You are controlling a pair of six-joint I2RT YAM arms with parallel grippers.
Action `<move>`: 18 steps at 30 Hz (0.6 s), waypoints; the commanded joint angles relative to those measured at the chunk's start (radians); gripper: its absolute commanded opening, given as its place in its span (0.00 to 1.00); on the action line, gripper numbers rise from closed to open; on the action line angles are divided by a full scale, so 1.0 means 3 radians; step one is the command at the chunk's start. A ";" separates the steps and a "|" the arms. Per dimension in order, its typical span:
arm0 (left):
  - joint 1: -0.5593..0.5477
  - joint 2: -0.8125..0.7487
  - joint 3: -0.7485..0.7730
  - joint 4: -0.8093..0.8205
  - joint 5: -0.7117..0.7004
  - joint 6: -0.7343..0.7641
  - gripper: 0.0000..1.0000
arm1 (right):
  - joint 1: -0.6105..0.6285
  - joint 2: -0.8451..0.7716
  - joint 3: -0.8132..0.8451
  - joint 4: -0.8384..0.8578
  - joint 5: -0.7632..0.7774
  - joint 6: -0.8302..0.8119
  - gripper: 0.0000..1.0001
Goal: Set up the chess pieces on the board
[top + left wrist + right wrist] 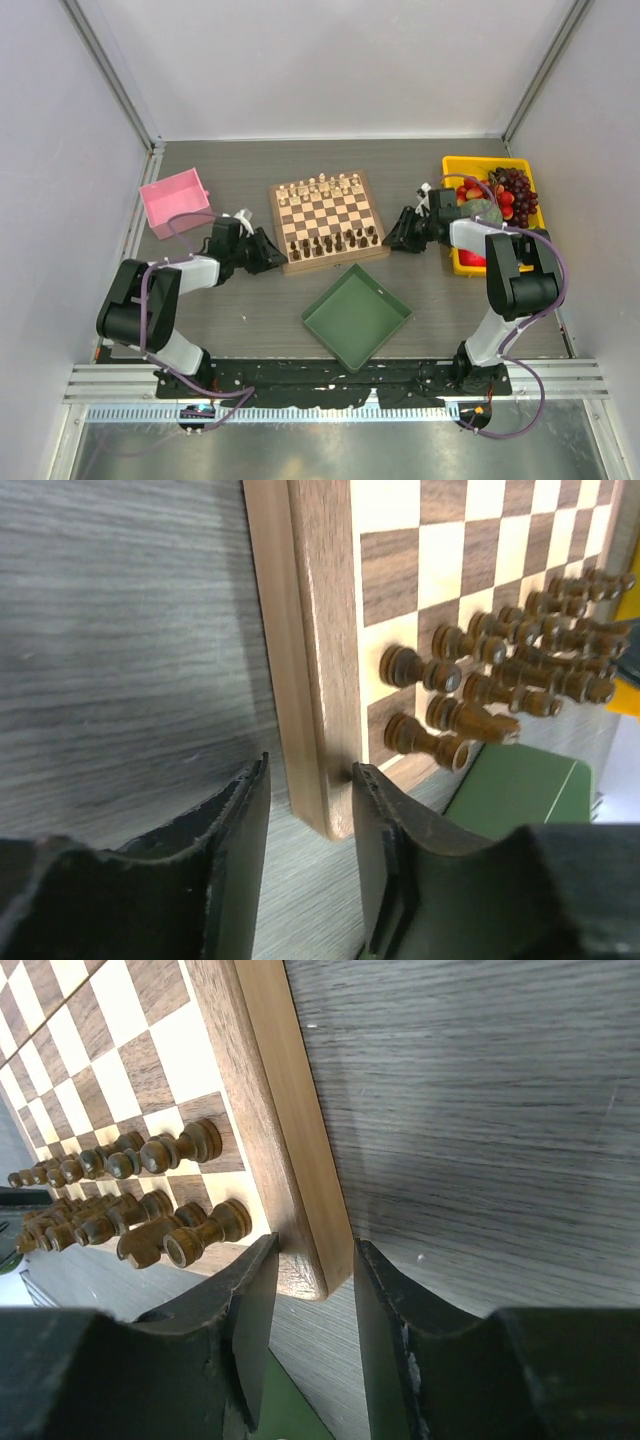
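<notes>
The board (330, 213) lies mid-table. The dark chess pieces (335, 241) stand in two rows along its near edge, and the pale ones line the far edge. My left gripper (275, 258) sits low at the board's near-left corner. In the left wrist view the gripper (310, 767) is open with that corner of the board (320, 630) in the gap; one fingertip (358, 775) touches the border and the other stays apart. Dark pieces (500, 670) crowd just beyond. My right gripper (392, 240) (316, 1243) is open around the near-right corner of the board (255, 1080), beside dark pieces (130, 1210).
A green tray (357, 318) lies tilted in front of the board, close to both grippers, and shows as a green tray (510, 790) in the left wrist view. A pink box (175, 203) stands at the back left. At the right sits a yellow bin (480, 160) of fruit.
</notes>
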 commanded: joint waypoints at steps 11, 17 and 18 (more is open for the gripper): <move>-0.0010 -0.0913 0.0184 -0.1224 -0.0785 0.0519 0.64 | -0.0028 -0.0307 0.0614 -0.0898 0.0434 -0.0336 0.52; -0.0010 -0.1639 0.0224 -0.1710 -0.1608 0.0591 0.97 | -0.0023 -0.0966 0.0533 -0.1010 0.0547 -0.0463 0.64; -0.0010 -0.1751 0.0250 -0.1771 -0.1695 0.0616 1.00 | -0.0023 -0.1043 0.0522 -0.1041 0.0618 -0.0519 0.66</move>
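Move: The finished board is what I am leaving. Its near left corner is between my left fingertips, its middle about 11 cm ahead and 11 cm to the right. My right hand is at the near right corner, with the board's middle some 7 cm ahead and 14 cm to the left. From that hand the empty green tray lies roughly 19 cm back and 7 cm left, and the fruit crate about 26 cm right and 9 cm ahead. With both hands I come free of the board's near corners, opening as I go: my left fingers almost fully, my right ones only partway. My left hand swings out to the left and up, about 6 cm each way, easing slightly back while the wrist rolls its left side up some 15 degrees. My right hand goes mostly straight up, also about 6 cm, drifting a little right, away from the board's edge. ##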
